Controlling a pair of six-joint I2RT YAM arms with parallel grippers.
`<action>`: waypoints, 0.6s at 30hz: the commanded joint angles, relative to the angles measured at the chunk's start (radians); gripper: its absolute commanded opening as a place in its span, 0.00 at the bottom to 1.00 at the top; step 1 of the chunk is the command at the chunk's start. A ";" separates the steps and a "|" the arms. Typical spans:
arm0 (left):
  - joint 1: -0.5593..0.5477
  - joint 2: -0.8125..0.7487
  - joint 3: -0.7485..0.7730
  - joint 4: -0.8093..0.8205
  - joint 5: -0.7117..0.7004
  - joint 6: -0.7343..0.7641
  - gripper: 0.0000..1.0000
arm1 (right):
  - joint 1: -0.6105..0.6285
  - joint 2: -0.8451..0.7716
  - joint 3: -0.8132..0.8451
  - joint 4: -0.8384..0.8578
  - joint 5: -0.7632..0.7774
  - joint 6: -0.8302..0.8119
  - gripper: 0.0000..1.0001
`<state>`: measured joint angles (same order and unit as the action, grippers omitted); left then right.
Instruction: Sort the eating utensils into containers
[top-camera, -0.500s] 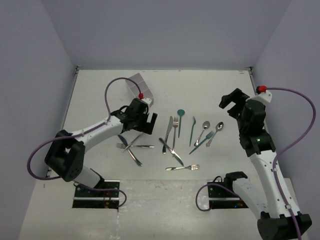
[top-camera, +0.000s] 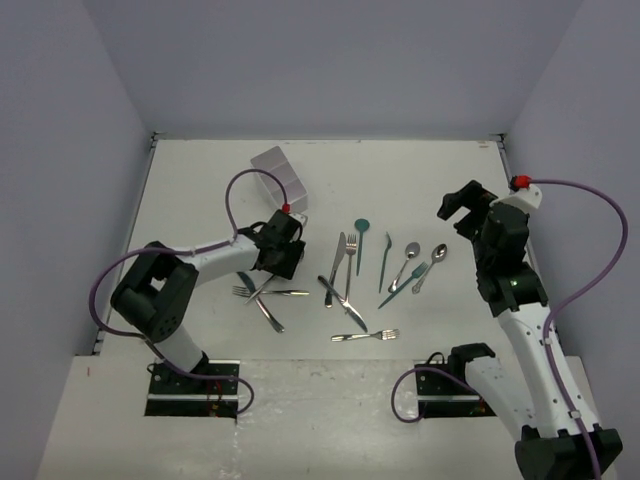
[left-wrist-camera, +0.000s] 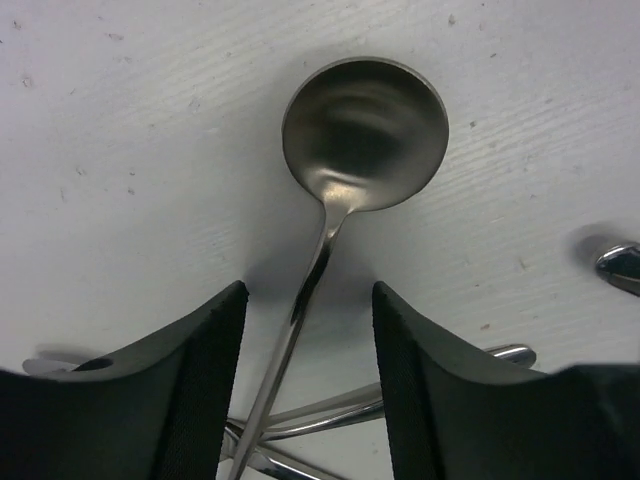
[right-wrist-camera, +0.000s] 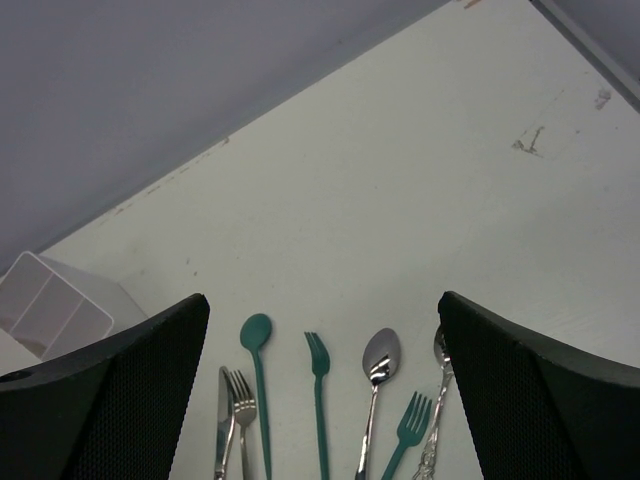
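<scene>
Eating utensils lie spread over the table: a teal spoon (top-camera: 361, 225), a silver knife (top-camera: 337, 258), a teal fork (top-camera: 385, 260), silver spoons (top-camera: 410, 252) and a crossed pile (top-camera: 262, 295) at the left. The white three-compartment organiser (top-camera: 278, 175) stands behind. My left gripper (top-camera: 285, 255) is low over the pile. In the left wrist view it (left-wrist-camera: 310, 290) is open, its fingers (left-wrist-camera: 200, 390) either side of the handle of a silver spoon (left-wrist-camera: 365, 135) that lies on the table. My right gripper (top-camera: 465, 205) is open, empty and raised to the right of the utensils.
The right wrist view shows my open right gripper (right-wrist-camera: 322, 300) above the teal spoon (right-wrist-camera: 255, 330), teal fork (right-wrist-camera: 318, 355), a silver spoon (right-wrist-camera: 381, 355) and the organiser (right-wrist-camera: 50, 300) at far left. Grey walls ring the white table (top-camera: 200, 190). A silver fork (top-camera: 365, 335) lies near the front.
My left arm has dropped lower, bringing its gripper down onto the left pile of utensils. The right arm has hardly moved.
</scene>
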<state>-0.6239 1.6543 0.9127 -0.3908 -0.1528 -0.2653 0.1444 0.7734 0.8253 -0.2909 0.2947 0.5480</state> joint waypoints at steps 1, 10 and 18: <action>0.001 0.054 -0.008 0.013 -0.033 0.035 0.53 | 0.001 0.020 0.017 0.024 -0.009 -0.016 0.99; -0.002 -0.013 -0.035 0.044 0.018 0.055 0.00 | 0.000 0.012 0.012 0.021 0.012 -0.008 0.99; -0.023 -0.180 -0.018 0.122 0.079 0.113 0.00 | 0.000 -0.017 -0.003 0.029 0.041 -0.006 0.99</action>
<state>-0.6334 1.5913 0.8837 -0.3428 -0.1238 -0.1978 0.1444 0.7769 0.8253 -0.2913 0.3012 0.5461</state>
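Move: The ladle lies under my open left fingers, its handle already between them: its middle is about 2 cm back, 2 cm left and 1 cm below, its bowl out ahead to the right. The crossed fork's middle is some 5 cm back and 2 cm left, the crossed knife's 8 cm back and 4 cm left; an upright knife lies level, 11 cm right. From my right hand, the ladle is roughly 35 cm left, 6 cm back and 27 cm below. I shut my left fingers fully on the ladle's thin handle, pinching it just behind the bowl, while the hand edges about 1 cm forward and to the right and eases back. Keeping that grip, I start upward off the table, some 1.5 cm, turning around 5 degrees clockwise. ##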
